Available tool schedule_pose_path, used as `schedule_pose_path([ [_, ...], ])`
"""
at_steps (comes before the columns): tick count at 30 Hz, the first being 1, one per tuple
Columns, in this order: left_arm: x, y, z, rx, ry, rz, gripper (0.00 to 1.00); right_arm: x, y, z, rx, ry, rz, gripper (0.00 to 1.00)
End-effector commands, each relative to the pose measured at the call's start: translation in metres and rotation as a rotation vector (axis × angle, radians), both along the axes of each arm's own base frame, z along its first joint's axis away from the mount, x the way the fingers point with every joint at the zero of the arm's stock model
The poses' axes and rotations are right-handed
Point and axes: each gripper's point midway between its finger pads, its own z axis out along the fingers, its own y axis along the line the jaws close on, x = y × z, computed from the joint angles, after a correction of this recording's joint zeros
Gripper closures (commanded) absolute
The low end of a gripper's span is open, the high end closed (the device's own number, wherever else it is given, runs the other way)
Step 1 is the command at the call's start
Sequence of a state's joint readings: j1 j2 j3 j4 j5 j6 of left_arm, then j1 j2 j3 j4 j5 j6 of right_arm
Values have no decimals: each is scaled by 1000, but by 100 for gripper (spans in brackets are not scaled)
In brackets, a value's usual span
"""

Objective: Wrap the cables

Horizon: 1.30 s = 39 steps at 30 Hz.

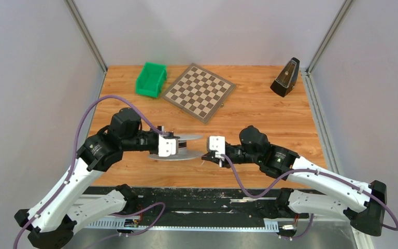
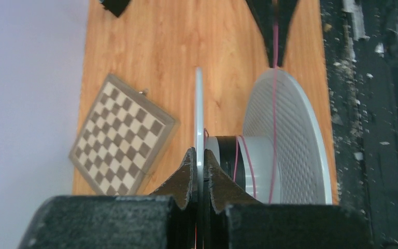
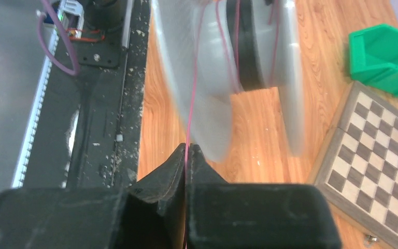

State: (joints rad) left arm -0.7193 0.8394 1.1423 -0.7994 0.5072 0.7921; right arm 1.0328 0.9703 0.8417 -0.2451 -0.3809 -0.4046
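A pale grey spool [image 1: 188, 138] with two wide flanges hangs well above the table's middle. My left gripper [image 2: 199, 155] is shut on the thin edge of one flange [image 2: 199, 104]. The other flange [image 2: 295, 140] stands to its right, with a black and white hub [image 2: 238, 161] between them. A thin pink cable [image 2: 275, 104] makes a few turns round the hub and runs off the spool. My right gripper [image 3: 187, 148] is shut on that cable [image 3: 192, 104] just below the blurred spool [image 3: 254, 52]. From above, the right gripper [image 1: 205, 155] sits at the spool's right edge.
A green bin [image 1: 151, 79], a chessboard [image 1: 199, 92] and a black metronome [image 1: 285, 77] stand along the far side of the wooden table [image 1: 269, 122]. A black rail [image 1: 197, 205] runs along the near edge. Grey walls close in both sides.
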Motion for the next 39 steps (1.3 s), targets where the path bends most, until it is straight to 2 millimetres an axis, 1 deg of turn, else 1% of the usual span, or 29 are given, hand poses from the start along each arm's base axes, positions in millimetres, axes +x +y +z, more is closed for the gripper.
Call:
schedule_pose_path([
  [1,-52,-2,-16,50,129,-243,100,6,-8,31,74,-210,38,96],
  [3,-56,-2,-17,49,134,-262,100,10,-12,36,84,-246,12,96],
  [5,-57,-3,-16,41,130,-271,100,17,-13,36,75,-271,-14,96],
  [8,-52,-9,-8,4,113,-256,100,26,-8,27,37,-276,-31,100],
  [10,-45,-13,0,-31,104,-224,100,23,-2,20,31,-244,-4,100],
  [11,-41,-13,2,-47,124,-181,100,21,-1,17,37,-223,0,100],
  [12,-33,-15,8,-73,102,-145,100,21,-1,18,55,-210,-10,100],
  [13,-31,-15,11,-96,140,-105,100,20,-1,19,81,-200,-23,100],
  [14,-27,-16,17,-120,131,-79,100,19,-3,22,115,-191,-38,100],
  [15,-27,-16,18,-137,167,-54,100,19,-5,28,153,-181,-61,100],
  [18,-24,-15,26,-189,196,-5,100,26,-16,47,284,-168,-168,100],
  [19,-26,-14,34,-230,193,4,100,30,-21,50,321,-149,-215,100],
  [20,-25,-14,32,-243,200,14,100,35,-25,52,360,-126,-266,100],
  [21,-27,-13,45,-302,183,19,100,39,-28,51,392,-98,-311,100],
  [22,-24,-13,43,-321,186,37,100,43,-32,52,427,-67,-356,100],
  [23,-25,-11,60,-394,159,45,100,45,-33,47,451,-34,-377,100],
  [24,-21,-10,59,-420,156,69,100,43,-32,48,479,-6,-377,100],
  [27,-20,-7,86,-575,150,101,100,37,-25,52,575,79,-346,100],
  [29,-21,-6,99,-637,164,109,100,34,-22,56,630,142,-338,100],
  [32,-20,-4,111,-713,221,139,100,32,-20,59,666,179,-327,100],
  [34,-20,-4,125,-793,247,143,100,30,-19,59,683,187,-316,100],
  [35,-19,-4,124,-814,266,149,100,28,-18,59,692,186,-298,100],
  [36,-23,-4,135,-877,295,132,100,24,-17,61,704,184,-274,100],
  [37,-20,-4,134,-901,320,144,100,21,-16,64,718,189,-251,100],
  [38,-21,-5,141,-953,373,139,100,17,-15,67,730,198,-229,100],
  [39,-15,-5,139,-982,405,170,100,14,-12,71,733,211,-207,100],
])
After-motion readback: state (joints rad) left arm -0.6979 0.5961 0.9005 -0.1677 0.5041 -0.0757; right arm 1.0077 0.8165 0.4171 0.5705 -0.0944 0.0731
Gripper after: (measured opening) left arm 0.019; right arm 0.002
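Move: The left hand grips the spool's far flange. The spool's hub centre lies about 4 cm back, 4 cm right and 4 cm below that hand, and its near flange roughly 8 cm back, 4 cm right and 4 cm below. From the right hand, which pinches the pink cable, the hub is about 3 cm ahead, 9 cm left and a touch higher. The near flange is level fore-and-aft and some 9 cm left. Still pinching the far flange, the left hand dips back and down some 5 cm, then lifts the spool to end about 8 cm higher, its right-pointing fingers tipping upward by roughly 40 degrees. The right hand keeps the pink cable, its fingers loosening a hair and shutting again early, and works forward and up across the spool's right side from near flange towards far flange, tilting its fingertips up and swinging clockwise. ##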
